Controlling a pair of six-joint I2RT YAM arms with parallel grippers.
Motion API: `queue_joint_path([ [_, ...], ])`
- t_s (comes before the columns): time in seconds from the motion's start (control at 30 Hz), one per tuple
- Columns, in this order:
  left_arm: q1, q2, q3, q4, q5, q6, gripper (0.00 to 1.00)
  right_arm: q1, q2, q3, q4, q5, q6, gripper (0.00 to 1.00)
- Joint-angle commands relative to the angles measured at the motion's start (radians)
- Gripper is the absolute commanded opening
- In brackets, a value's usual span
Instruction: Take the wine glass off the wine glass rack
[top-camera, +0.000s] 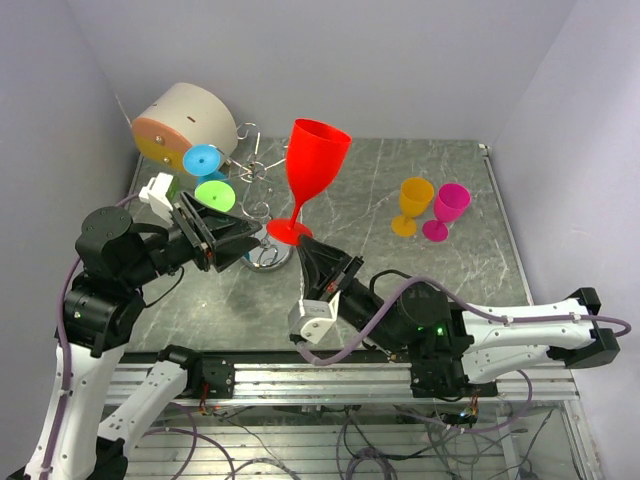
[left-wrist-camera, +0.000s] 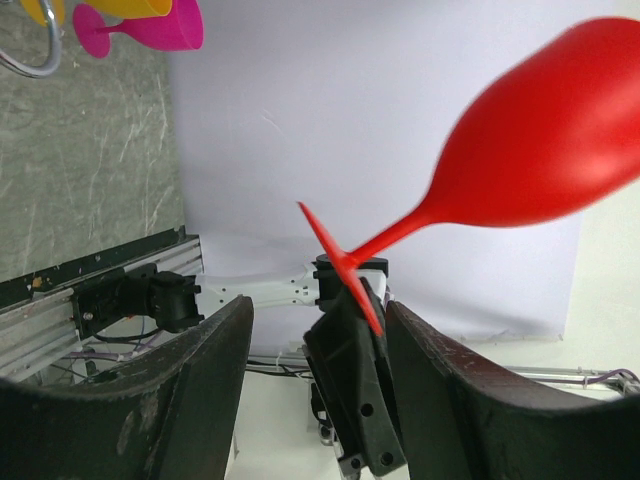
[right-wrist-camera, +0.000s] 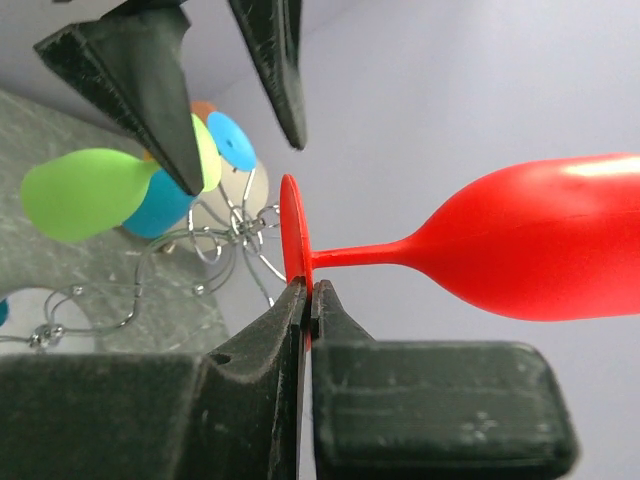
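A red wine glass (top-camera: 315, 160) stands upright in the air, clear of the silver wire wine glass rack (top-camera: 252, 178). My right gripper (top-camera: 308, 243) is shut on the rim of its round foot (right-wrist-camera: 292, 235), seen edge-on between the jaws of the right gripper (right-wrist-camera: 308, 287). The red bowl (right-wrist-camera: 540, 245) points away from the rack (right-wrist-camera: 228, 232). My left gripper (top-camera: 250, 240) is open and holds nothing, just left of the foot, in front of the rack's shiny base (top-camera: 268, 258). In the left wrist view the red glass (left-wrist-camera: 540, 140) crosses above the open left gripper (left-wrist-camera: 318, 305).
A green glass (top-camera: 214, 192) and a blue glass (top-camera: 203, 160) hang on the rack. A beige-and-orange cylinder (top-camera: 185, 125) lies behind them at back left. An orange glass (top-camera: 413, 205) and a pink glass (top-camera: 447, 210) stand at right.
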Motion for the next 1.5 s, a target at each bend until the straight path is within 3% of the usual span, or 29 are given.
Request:
queue_joint_path([
  [0.0, -0.004, -0.006, -0.016, -0.032, 0.062, -0.048, 0.66, 0.026, 0.003, -0.035, 0.173, 0.033, -0.101, 0.0],
  [0.6, -0.004, -0.061, -0.08, 0.02, 0.08, -0.126, 0.61, 0.053, 0.11, -0.079, 0.299, 0.003, -0.13, 0.0],
  [0.73, -0.004, -0.07, -0.101, 0.046, 0.081, -0.137, 0.44, 0.056, 0.12, -0.082, 0.293, 0.003, -0.112, 0.0],
  [0.87, -0.004, -0.083, -0.119, 0.081, 0.084, -0.148, 0.09, 0.066, 0.111, -0.103, 0.301, 0.027, -0.096, 0.0],
  [0.93, -0.004, -0.088, -0.118, 0.072, 0.075, -0.136, 0.07, 0.075, 0.095, -0.109, 0.306, 0.062, -0.082, 0.0],
  [1.0, -0.004, -0.095, -0.118, 0.061, 0.063, -0.121, 0.07, 0.082, 0.073, -0.11, 0.29, 0.114, -0.048, 0.09],
  [1.07, -0.004, -0.111, -0.126, 0.06, 0.045, -0.107, 0.07, 0.091, 0.037, -0.11, 0.232, 0.175, 0.008, 0.29],
  [1.13, -0.004, -0.134, -0.132, 0.049, 0.018, -0.088, 0.07, 0.1, -0.015, -0.11, 0.139, 0.233, 0.091, 0.37],
  [1.37, -0.004, -0.251, -0.17, -0.005, -0.118, 0.045, 0.07, 0.12, -0.168, -0.039, -0.392, 0.377, 0.535, 0.41],
  [1.47, -0.003, -0.296, -0.133, -0.12, -0.219, 0.167, 0.07, 0.119, -0.175, 0.037, -0.561, 0.439, 0.726, 0.38],
])
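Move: The red glass, mouth up with its bowl leaning forward, is held by the foot in the right fingers; the middle of that foot lies about 6 cm right of the left hand, 1 cm ahead and 1 cm higher. The rack stands some 14 cm ahead of the left hand and 1 cm right, the hanging green glass about 10 cm ahead, 6 cm left and 13 cm below. From the right hand, the open left gripper is about 8 cm left, 1 cm back and 1 cm lower. The red glass's foot is carried by the right hand about 4 cm left, sinking 3 cm and easing back, in between the open left fingers, which sink 2 cm and close on its free edge. The right fingers then open and leave some 10 cm to the right, tipping down about 25 degrees, while the left hand keeps its pinch and draws back and left a few centimetres. ##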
